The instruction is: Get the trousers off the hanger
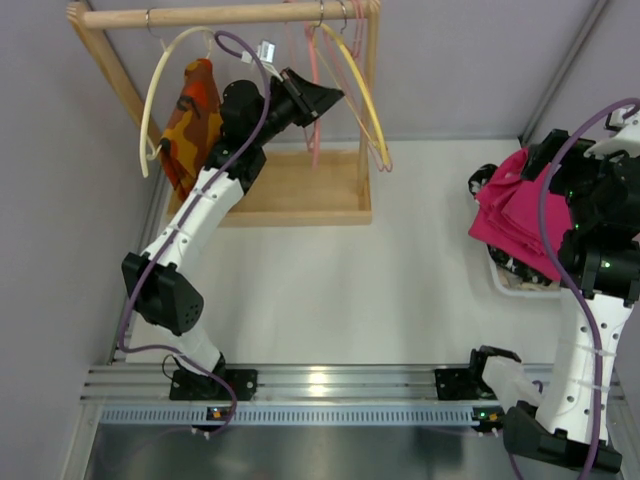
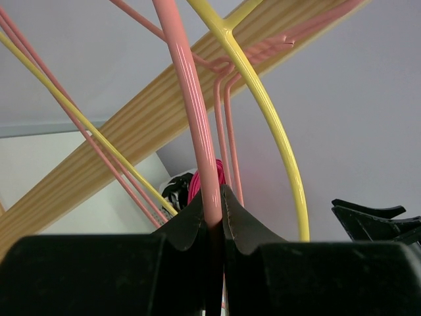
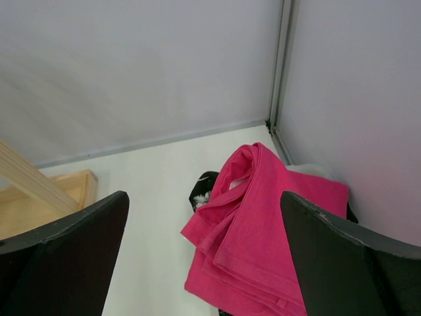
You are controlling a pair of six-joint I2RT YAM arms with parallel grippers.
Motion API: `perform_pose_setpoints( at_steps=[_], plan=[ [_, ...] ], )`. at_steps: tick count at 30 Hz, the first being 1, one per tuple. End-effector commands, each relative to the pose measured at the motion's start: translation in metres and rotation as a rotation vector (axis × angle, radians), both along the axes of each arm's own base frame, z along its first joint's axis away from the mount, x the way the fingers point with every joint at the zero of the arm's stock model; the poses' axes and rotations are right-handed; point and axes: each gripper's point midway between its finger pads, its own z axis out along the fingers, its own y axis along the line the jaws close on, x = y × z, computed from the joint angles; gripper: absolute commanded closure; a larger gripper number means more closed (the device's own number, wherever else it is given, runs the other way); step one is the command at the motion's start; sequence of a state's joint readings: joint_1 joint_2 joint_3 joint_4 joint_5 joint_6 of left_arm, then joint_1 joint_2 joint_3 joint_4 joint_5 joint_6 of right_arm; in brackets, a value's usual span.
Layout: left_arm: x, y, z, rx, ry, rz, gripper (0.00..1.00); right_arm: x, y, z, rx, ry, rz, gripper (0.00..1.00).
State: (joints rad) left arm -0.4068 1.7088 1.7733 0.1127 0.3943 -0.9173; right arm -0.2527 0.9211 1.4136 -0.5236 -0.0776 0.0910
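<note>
The magenta-pink trousers (image 1: pixel 515 215) (image 3: pixel 263 230) lie folded on a pile of clothes at the right, clear of the rack. The salmon-pink hanger (image 1: pixel 314 140) (image 2: pixel 197 131) hangs bare from the wooden rod (image 1: pixel 230 14). My left gripper (image 1: pixel 328 99) (image 2: pixel 214 201) is shut on the hanger's bar, which runs up from between the jaws. High above the trousers, my right gripper (image 3: pixel 204 201) is open, its fingers wide apart and touching nothing.
A cream-white hanger (image 1: pixel 152 95) holds an orange-red patterned garment (image 1: pixel 190 125) at the rack's left. A yellow hanger (image 1: pixel 366 100) hangs just right of the pink one. The wooden rack base (image 1: pixel 300 195) sits below. Black-and-white speckled cloth (image 3: pixel 204 191) and a white basket (image 1: pixel 500 282) lie under the trousers.
</note>
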Motion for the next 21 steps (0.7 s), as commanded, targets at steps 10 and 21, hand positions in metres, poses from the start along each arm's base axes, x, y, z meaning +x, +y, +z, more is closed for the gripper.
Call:
perform_pose_setpoints(
  at_steps=[10, 21],
  plan=[
    [-0.011, 0.012, 0.02, 0.007, -0.087, 0.066, 0.52, -0.007, 0.002, 0.0, 0.021, -0.015, 0.003, 0.0],
    [-0.036, 0.042, 0.012, 0.062, -0.088, 0.128, 0.37, -0.011, 0.004, 0.0, 0.019, -0.025, 0.007, 0.01]
  ],
)
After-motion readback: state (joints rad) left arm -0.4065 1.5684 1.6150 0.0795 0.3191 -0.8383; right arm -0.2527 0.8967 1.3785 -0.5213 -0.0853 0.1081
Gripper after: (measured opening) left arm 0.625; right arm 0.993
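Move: The left hand still pinches the emptied pink hanger, whose hook already sits over the rack's rod, some 12 cm above and 6 cm ahead of that hand. The yellow hanger hangs about 5 cm to the hand's right and 2 cm farther out; the rack's right post is roughly 7 cm right, 6 cm ahead. The camouflage trousers hang about 25 cm left, 2 cm ahead. From the right hand, that spot on the rod lies some 45 cm left, 18 cm ahead. With the pink hanger's hook over the rod, the left hand holds nearly still as its fingers open from a near-shut pinch to a bit over half wide, letting go of the hanger's pink bar. While they spread it sinks about 2 cm, then eases some 3 cm back and to the left, away from the yellow hanger, turning about 5 degrees counter-clockwise, the bar still standing between the parted fingers. ##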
